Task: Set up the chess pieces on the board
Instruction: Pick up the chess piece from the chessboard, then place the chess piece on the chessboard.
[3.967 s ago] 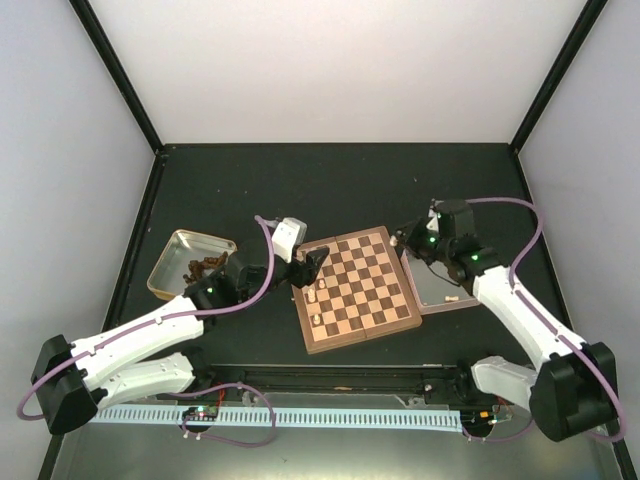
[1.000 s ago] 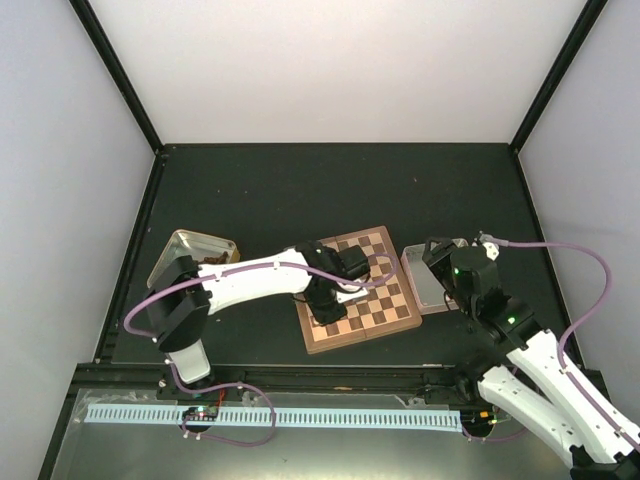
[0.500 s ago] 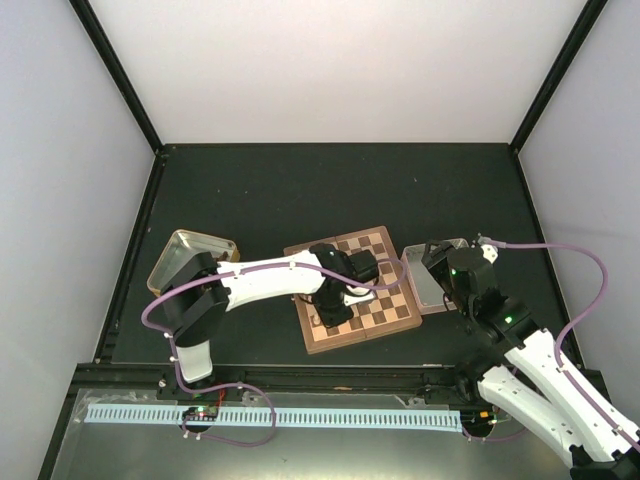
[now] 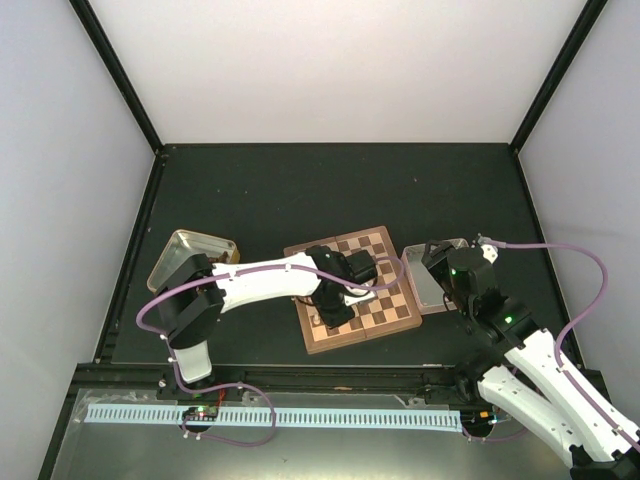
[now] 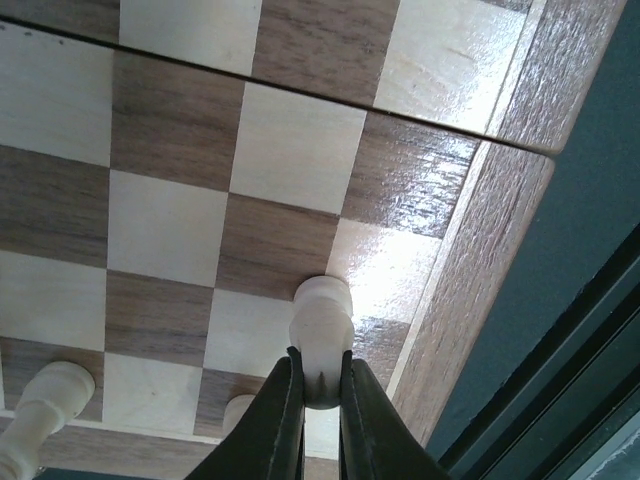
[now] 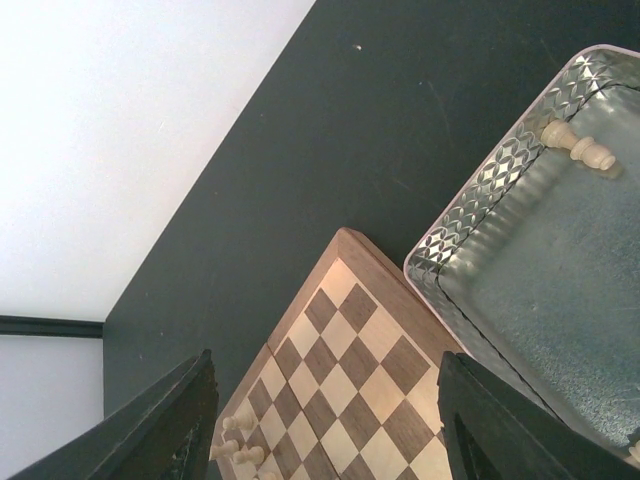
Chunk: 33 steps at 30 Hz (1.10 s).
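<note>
The board (image 4: pixel 388 288) lies mid-table, its checks filling the left wrist view (image 5: pixel 170 120). My left gripper (image 5: pixel 320 368) is shut on a pale chess piece (image 5: pixel 322 318), whose base is down at a square beside the board's brown rim (image 5: pixel 480 270). From above, that gripper (image 4: pixel 333 312) is over the board's near-left part. Two more pale pieces (image 5: pixel 40 405) stand close by; they show small in the right wrist view (image 6: pixel 235 440). My right gripper (image 6: pixel 330 420) hangs open and holds nothing, above the tray.
A clear patterned tray (image 6: pixel 470 215) sits right of the board with a pale piece (image 6: pixel 578 146) lying in its far corner. A gold tin (image 4: pixel 175 252) with dark pieces stands at the left. White walls and black posts ring the dark table (image 4: pixel 330 190).
Since four seconds ago the left arm has swung from the board's left edge onto its near-left squares, and the right arm has shifted above the tray. Both barely moved in the last half second.
</note>
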Motion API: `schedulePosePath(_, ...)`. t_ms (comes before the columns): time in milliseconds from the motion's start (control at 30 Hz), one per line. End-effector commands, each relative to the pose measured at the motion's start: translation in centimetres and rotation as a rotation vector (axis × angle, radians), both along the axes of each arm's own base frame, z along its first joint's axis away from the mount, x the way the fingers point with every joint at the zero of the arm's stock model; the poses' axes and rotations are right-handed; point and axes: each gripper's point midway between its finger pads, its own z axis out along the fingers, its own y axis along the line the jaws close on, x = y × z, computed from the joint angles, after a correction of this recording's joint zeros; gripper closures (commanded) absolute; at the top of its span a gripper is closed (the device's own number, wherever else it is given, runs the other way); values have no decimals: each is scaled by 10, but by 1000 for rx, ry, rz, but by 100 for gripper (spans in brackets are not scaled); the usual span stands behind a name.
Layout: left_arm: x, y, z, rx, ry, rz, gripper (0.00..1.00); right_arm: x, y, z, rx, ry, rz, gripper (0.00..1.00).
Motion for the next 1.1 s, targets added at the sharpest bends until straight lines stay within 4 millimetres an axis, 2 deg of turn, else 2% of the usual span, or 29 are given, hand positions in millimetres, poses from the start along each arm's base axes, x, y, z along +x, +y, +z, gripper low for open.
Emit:
schedulePosePath(0, 0, -9, 12, -59, -22, -6, 98, -1, -8, -3, -19, 0, -37, 39)
schedulePosePath(167, 7, -10, 23, -85, -54, 6, 98, -1, -9, -2, -14, -3, -39, 39)
schedulePosePath(333, 25, -3, 48, -130, -98, 41, 98, -1, -9, -1, -14, -7, -41, 39)
schedulePosePath(433, 41, 7, 65, -152, -127, 47, 98, 0, -9, -1, -21, -5, -40, 39)
schedulePosePath(600, 80, 38, 84, -135, -183, 83, 98, 1, -7, -1, -25, -1, -33, 39)
schedulePosePath(767, 110, 60, 88, -127, -180, 135, 98, 3, -4, -1, -28, 9, -26, 39)
schedulePosePath(967, 140, 73, 85, -82, -186, 169, 97, 6, 1, -2, -36, 29, -6, 39)
schedulePosePath(1067, 146, 77, 77, -37, -164, 167, 96, 8, 4, -2, -35, 33, 3, 39)
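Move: The left fingers are already shut on a pale chess piece on the board's near-left quarter. The empty back-row square, second from the board's far-left corner, lies about 14 cm ahead, 8 cm left and 4 cm below. The corner piece stands 3 cm beyond that square and 1 cm left of it, and the pawn beside the square is 15 cm ahead and 5 cm left of the hand. From the right hand the square is about 4 cm ahead, 29 cm left and 18 cm lower. Forward, up and to the left, the left arm carries the gripped piece over the board towards its far-left corner, some 14 cm out, 8 cm up and 7 cm across; the climb levels off near the end. The fingers keep their hold while their tips swing forward and the hand turns counter-clockwise, each about 10 degrees. ##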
